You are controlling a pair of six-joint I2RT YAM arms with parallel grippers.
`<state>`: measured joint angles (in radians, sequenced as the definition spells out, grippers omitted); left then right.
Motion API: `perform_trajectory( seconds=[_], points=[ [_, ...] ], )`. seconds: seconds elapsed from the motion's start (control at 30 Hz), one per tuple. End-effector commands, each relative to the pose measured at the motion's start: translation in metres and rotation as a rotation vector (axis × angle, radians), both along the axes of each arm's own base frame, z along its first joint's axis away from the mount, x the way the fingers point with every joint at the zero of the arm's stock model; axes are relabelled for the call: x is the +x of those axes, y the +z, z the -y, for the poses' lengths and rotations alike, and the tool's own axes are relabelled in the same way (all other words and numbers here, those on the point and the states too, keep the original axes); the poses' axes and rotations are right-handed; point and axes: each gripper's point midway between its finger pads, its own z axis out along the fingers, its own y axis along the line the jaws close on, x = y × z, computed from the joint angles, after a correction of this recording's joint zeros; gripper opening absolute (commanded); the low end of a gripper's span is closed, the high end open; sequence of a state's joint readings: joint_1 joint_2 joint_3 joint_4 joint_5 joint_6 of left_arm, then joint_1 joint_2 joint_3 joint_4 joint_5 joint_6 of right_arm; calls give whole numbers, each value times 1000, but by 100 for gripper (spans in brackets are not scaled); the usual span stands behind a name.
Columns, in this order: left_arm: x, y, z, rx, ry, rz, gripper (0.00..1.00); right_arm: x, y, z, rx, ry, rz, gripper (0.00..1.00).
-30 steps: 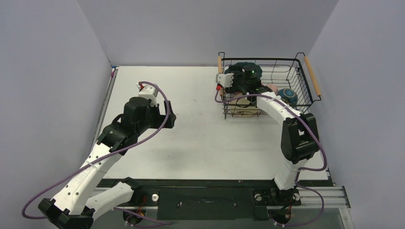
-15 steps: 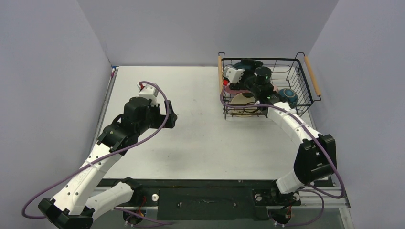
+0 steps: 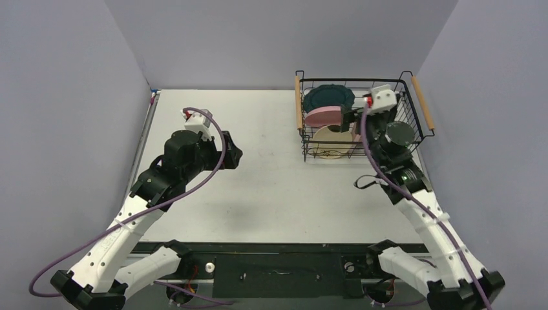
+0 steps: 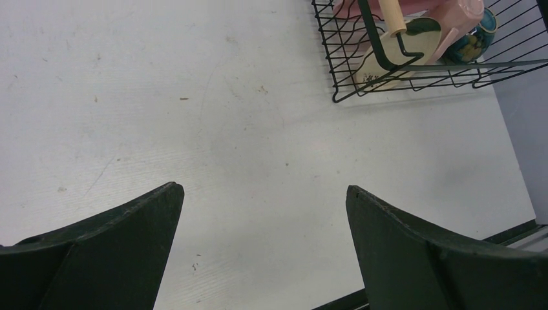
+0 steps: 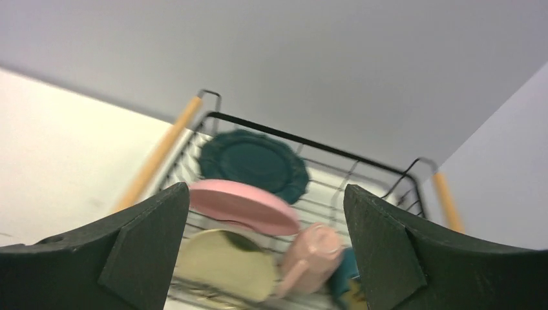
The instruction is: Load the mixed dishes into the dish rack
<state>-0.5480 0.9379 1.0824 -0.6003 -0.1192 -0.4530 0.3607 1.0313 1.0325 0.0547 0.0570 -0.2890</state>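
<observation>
The black wire dish rack (image 3: 355,81) stands at the back right with two wooden handles. In it stand the teal scalloped plate (image 3: 328,98), the pink round plate (image 3: 321,117) and the cream dish (image 3: 329,143). The right wrist view, blurred, shows the rack (image 5: 271,131), teal plate (image 5: 253,161), pink plate (image 5: 242,203), cream dish (image 5: 223,265), pink cup (image 5: 310,255) and a bit of the dark-teal bowl (image 5: 342,281). My right gripper (image 5: 266,194) is open and empty above the rack (image 3: 357,124). My left gripper (image 4: 265,194) is open and empty over bare table left of centre (image 3: 232,155).
The left wrist view shows the rack's near corner (image 4: 413,64) with the cream dish (image 4: 388,55), pink cup (image 4: 462,22) and bowl (image 4: 475,42). Grey walls close in the back and both sides. The white table (image 3: 271,187) lies between the arms.
My right arm has swung from the rack's left side to its right side and pulled back and up, uncovering the plates. My left gripper has shifted slightly.
</observation>
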Motion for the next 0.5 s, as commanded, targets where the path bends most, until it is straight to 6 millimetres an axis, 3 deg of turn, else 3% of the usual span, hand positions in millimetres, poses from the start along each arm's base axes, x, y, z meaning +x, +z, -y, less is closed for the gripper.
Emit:
perform_trajectory(
  seconds=[0.0,0.07,0.17,0.27,0.47],
  points=[
    [9,38,9,-121,6,98,97,-55,5,6,526,-39,-122,85],
    [10,45,10,-141,11,114,97,-80,-9,10,538,-38,-205,85],
    [10,58,7,-172,26,148,97,-110,-8,22,567,-55,-232,85],
    [10,76,2,-206,51,198,97,-145,-6,42,611,-86,-205,85],
    [-2,123,-8,-301,66,336,96,-196,-8,81,709,-176,-127,85]
  ],
)
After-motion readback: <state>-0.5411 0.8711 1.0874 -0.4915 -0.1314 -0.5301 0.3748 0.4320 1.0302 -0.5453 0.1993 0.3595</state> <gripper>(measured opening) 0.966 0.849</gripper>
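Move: Ahead of the empty right hand, the released pink plate stands in the rack some 17 cm farther out, 7 cm to the left and 22 cm below. From this hand, the teal plate is about 23 cm ahead, 8 cm left, and the pink mug 13 cm ahead, 4 cm right, 27 cm down. For the idle left hand, the pink plate lies roughly 24 cm ahead, 34 cm right and 13 cm lower. Retreating fast from the loaded dish rack, the right hand pulls about 17 cm back towards its base and some 6 cm to its right, staying nearly level, while the wrist rolls around 35 degrees so its left side rises; its fingers stay open and empty. The left hand meanwhile lifts about 5 cm over the bare table, open, tipping its fingers slightly up. ##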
